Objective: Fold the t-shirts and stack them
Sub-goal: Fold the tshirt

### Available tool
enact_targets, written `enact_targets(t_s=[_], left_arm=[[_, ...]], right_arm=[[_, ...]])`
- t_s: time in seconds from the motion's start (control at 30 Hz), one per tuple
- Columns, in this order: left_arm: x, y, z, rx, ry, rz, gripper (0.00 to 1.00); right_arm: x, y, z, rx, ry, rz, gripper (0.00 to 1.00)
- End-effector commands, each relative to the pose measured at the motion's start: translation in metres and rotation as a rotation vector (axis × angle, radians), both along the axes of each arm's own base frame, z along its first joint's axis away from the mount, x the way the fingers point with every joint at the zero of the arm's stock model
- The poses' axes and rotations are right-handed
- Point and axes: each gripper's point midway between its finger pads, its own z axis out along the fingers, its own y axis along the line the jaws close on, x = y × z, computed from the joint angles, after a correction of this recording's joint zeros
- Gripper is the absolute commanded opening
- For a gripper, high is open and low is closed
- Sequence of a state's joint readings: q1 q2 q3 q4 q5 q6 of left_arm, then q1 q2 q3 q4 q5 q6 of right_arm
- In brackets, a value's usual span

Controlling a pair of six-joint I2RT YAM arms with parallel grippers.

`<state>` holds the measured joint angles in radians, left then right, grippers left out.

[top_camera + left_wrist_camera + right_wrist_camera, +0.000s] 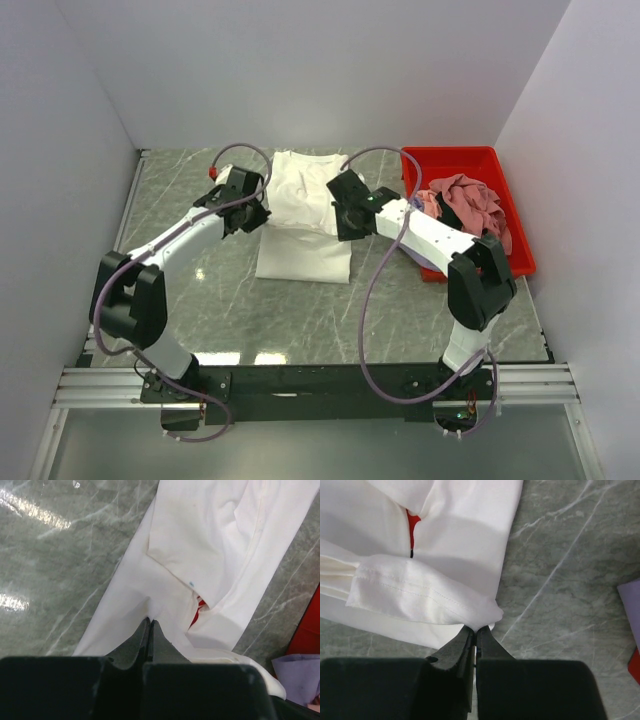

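A white t-shirt (303,215) lies lengthwise on the table's middle, its sides folded in, with a sliver of its red print (197,614) showing in the fold. My left gripper (256,215) is shut on the shirt's left edge (149,620). My right gripper (345,222) is shut on its right edge, pinching a corner of the bottom hem. A dusty pink t-shirt (468,201) is heaped in the red bin, and a lavender one (432,262) hangs over the bin's near-left wall.
The red plastic bin (455,158) stands at the back right, close to my right arm. Grey marble tabletop (180,180) shows to the left and in front of the shirt. White walls enclose the table on three sides.
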<state>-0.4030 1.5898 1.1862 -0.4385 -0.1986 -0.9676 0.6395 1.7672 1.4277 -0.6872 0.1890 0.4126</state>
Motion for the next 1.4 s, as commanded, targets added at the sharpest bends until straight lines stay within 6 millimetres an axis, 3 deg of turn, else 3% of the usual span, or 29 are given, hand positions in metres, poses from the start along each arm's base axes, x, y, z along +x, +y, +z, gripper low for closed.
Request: enact_targets(t_s=[0.0, 0.43, 0.63, 0.67, 0.73, 0.77, 0.8, 0.83, 0.87, 0.9, 0.93, 1.0, 1.07, 1.1, 1.17, 1.23, 1.27, 1.33, 1.37], left_arm=[[0.023, -0.005, 0.015, -0.006, -0.056, -0.023, 0.01], [0.043, 0.000, -0.022, 0.020, 0.023, -0.011, 0.01], [0.047, 0.004, -0.026, 0.024, 0.020, 0.005, 0.03], [0.048, 0.004, -0.025, 0.024, 0.016, 0.002, 0.17], [0.050, 0.002, -0.019, 0.018, 0.000, -0.013, 0.27], [0.051, 0.001, -0.015, 0.020, -0.010, -0.020, 0.43], [0.051, 0.001, -0.011, 0.019, -0.019, -0.022, 0.53], [0.050, 0.002, -0.002, 0.014, -0.037, -0.019, 0.65], [0.049, 0.003, 0.003, 0.010, -0.047, -0.021, 0.84], [0.045, 0.003, 0.002, 0.009, -0.047, -0.024, 0.93], [0.041, 0.005, 0.014, -0.003, -0.073, -0.024, 0.99], [0.026, 0.006, 0.010, -0.019, -0.060, -0.028, 0.99], [0.013, 0.007, 0.021, -0.049, -0.082, -0.030, 0.99], [-0.001, 0.011, 0.008, -0.045, -0.051, -0.030, 0.99], [-0.019, 0.012, 0.015, -0.077, -0.065, -0.038, 1.00], [-0.045, 0.017, 0.003, -0.087, -0.043, -0.043, 1.00], [-0.053, 0.017, -0.001, -0.099, -0.034, -0.038, 0.99], [-0.075, 0.017, -0.016, -0.121, -0.008, -0.057, 0.99], [-0.087, 0.018, -0.030, -0.117, 0.024, -0.059, 0.99]], right_arm=[[0.018, 0.005, 0.008, 0.023, -0.027, 0.010, 0.00], [0.050, 0.010, -0.017, 0.052, -0.001, 0.012, 0.00], [0.063, 0.011, -0.026, 0.055, 0.011, 0.017, 0.04], [0.063, 0.009, -0.028, 0.049, 0.025, 0.013, 0.09], [0.069, 0.009, -0.023, 0.053, 0.020, 0.006, 0.19], [0.069, 0.009, -0.020, 0.053, 0.016, 0.004, 0.40], [0.072, 0.008, -0.013, 0.062, 0.005, -0.005, 0.50], [0.072, 0.008, -0.009, 0.064, -0.001, -0.004, 0.54], [0.072, 0.005, -0.005, 0.060, -0.004, -0.012, 0.61], [0.071, 0.004, 0.003, 0.068, -0.019, -0.025, 0.68], [0.069, 0.001, 0.006, 0.064, -0.025, -0.031, 0.70], [0.060, -0.004, 0.013, 0.078, -0.032, -0.043, 0.74], [0.052, -0.005, 0.015, 0.100, -0.036, -0.041, 0.74], [0.038, -0.008, 0.015, 0.120, -0.023, -0.036, 0.75], [0.027, -0.010, 0.015, 0.146, -0.028, -0.035, 0.75], [0.005, -0.016, 0.011, 0.174, -0.010, -0.029, 0.76], [-0.008, -0.021, -0.002, 0.177, 0.013, -0.031, 0.76], [-0.023, -0.018, 0.004, 0.244, 0.016, -0.015, 0.77], [-0.034, -0.019, -0.008, 0.257, 0.038, -0.008, 0.78]])
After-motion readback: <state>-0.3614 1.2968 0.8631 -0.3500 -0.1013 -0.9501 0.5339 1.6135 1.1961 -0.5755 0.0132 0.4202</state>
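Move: Each hand holds a corner of the t-shirt's lifted hem. The spot for it on the shirt's upper part is about 3 cm ahead of the left hand, 6 cm ahead of the right, and 5 cm below both. The shirt's near edge has its middle some 14 cm back and 10 cm right of the left hand. The red bin is about 30 cm right of the right hand and 6 cm farther out, and the purple cloth 18 cm right, level. Both hands lower the hem some 5 cm, edging forward, open to release it, then pull back 9 cm. ##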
